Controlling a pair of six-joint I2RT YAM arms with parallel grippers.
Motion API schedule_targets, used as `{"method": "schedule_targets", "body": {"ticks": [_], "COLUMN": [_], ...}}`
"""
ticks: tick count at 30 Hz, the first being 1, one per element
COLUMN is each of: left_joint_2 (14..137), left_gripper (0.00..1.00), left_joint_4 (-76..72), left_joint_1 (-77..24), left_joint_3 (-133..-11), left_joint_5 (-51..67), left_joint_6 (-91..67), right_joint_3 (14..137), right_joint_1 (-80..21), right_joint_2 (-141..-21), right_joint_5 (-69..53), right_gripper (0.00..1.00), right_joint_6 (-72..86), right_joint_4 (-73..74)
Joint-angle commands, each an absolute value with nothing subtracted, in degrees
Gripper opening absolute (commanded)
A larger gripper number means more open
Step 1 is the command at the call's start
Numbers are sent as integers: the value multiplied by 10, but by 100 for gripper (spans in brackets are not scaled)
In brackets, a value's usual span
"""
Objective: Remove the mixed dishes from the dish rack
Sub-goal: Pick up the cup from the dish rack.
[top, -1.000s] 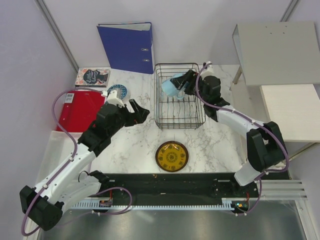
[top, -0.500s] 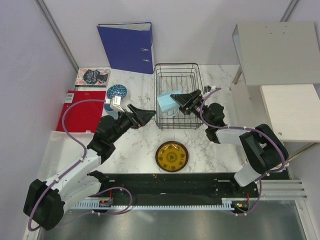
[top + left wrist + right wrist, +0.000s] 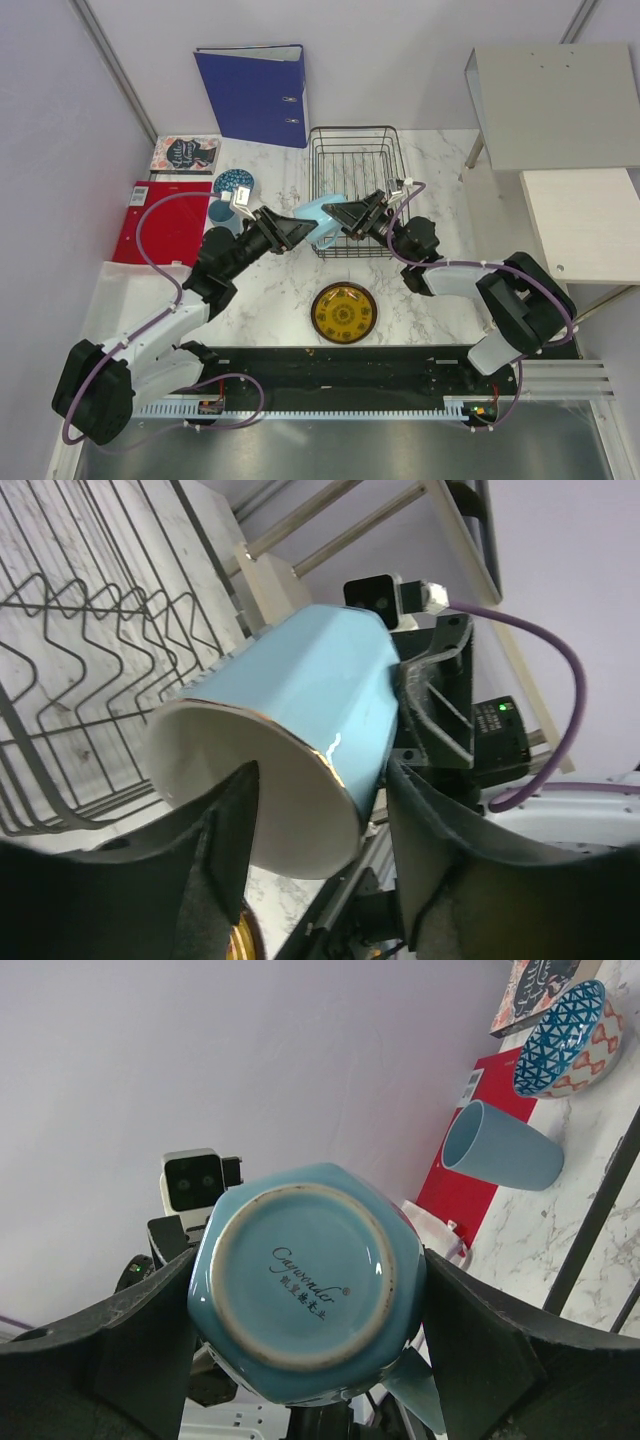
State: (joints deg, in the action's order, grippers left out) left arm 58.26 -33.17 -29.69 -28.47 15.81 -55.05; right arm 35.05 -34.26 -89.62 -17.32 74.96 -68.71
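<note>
My right gripper [image 3: 340, 215] [image 3: 305, 1285] is shut on a pale blue cup [image 3: 315, 216] [image 3: 300, 1222], held on its side in the air at the front left corner of the black wire dish rack [image 3: 357, 170]. My left gripper [image 3: 296, 232] [image 3: 320, 785] is open, its fingers on either side of the cup's rim wall. A second pale blue cup [image 3: 221, 212] [image 3: 500, 1147] lies beside the blue patterned bowl [image 3: 234, 183] [image 3: 562, 1040]. The yellow plate [image 3: 343, 312] lies on the table in front of the rack. No red floral plate shows.
A blue ring binder [image 3: 255, 92] stands at the back. A book [image 3: 184, 154] and a red folder [image 3: 160, 222] lie at the left. A grey shelf unit [image 3: 555, 95] stands at the right. A black rail [image 3: 340, 370] runs along the near edge.
My right gripper has carried the cup out of the rack, forward and to the left. My left gripper has moved right, so its open fingers now flank the cup's rim wall.
</note>
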Motion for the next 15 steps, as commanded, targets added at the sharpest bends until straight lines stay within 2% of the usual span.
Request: {"method": "schedule_targets", "body": {"ticks": [1,12,14,15], "left_joint_2": [576,611,616,617], "left_gripper": [49,48,39,32], "left_joint_4": [-375,-391,-396,-399], "left_joint_1": [-299,-305,-305,-305], "left_joint_3": [-295,-297,-296,-294], "left_joint_5": [183,225,235,236], "left_joint_6": [-559,-573,-575,-575], "right_joint_3": [361,374,373,371], "right_joint_1": [-345,-373,-376,-377], "right_joint_2": [-896,-933,-934,-933], "right_joint_5": [-166,-184,-187,-188], "right_gripper": [0,0,0,0], "right_joint_6": [747,747,748,748], "right_joint_4": [-800,-801,-802,-802]}}
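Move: The light-blue cup, already held by the right hand, has its middle about 5 cm to the left hand's right and 4 cm ahead at much the same height, its mouth facing the left fingers. From the right hand its middle lies roughly 3 cm left and 2 cm ahead, level in height. The rack's middle is about 14 cm ahead and 14 cm right of the left hand, the yellow plate some 15 cm back and 11 cm right, both well below. Around the cup's rim the left fingers, one at the mouth and one outside, narrow to roughly half open and seem to take hold of its near edge, while the left hand eases about 1.5 cm right, slightly back, and sinks after a small rise. The right hand keeps its grip on the base end and brings the cup some 3 cm down and left, further between those fingers. ##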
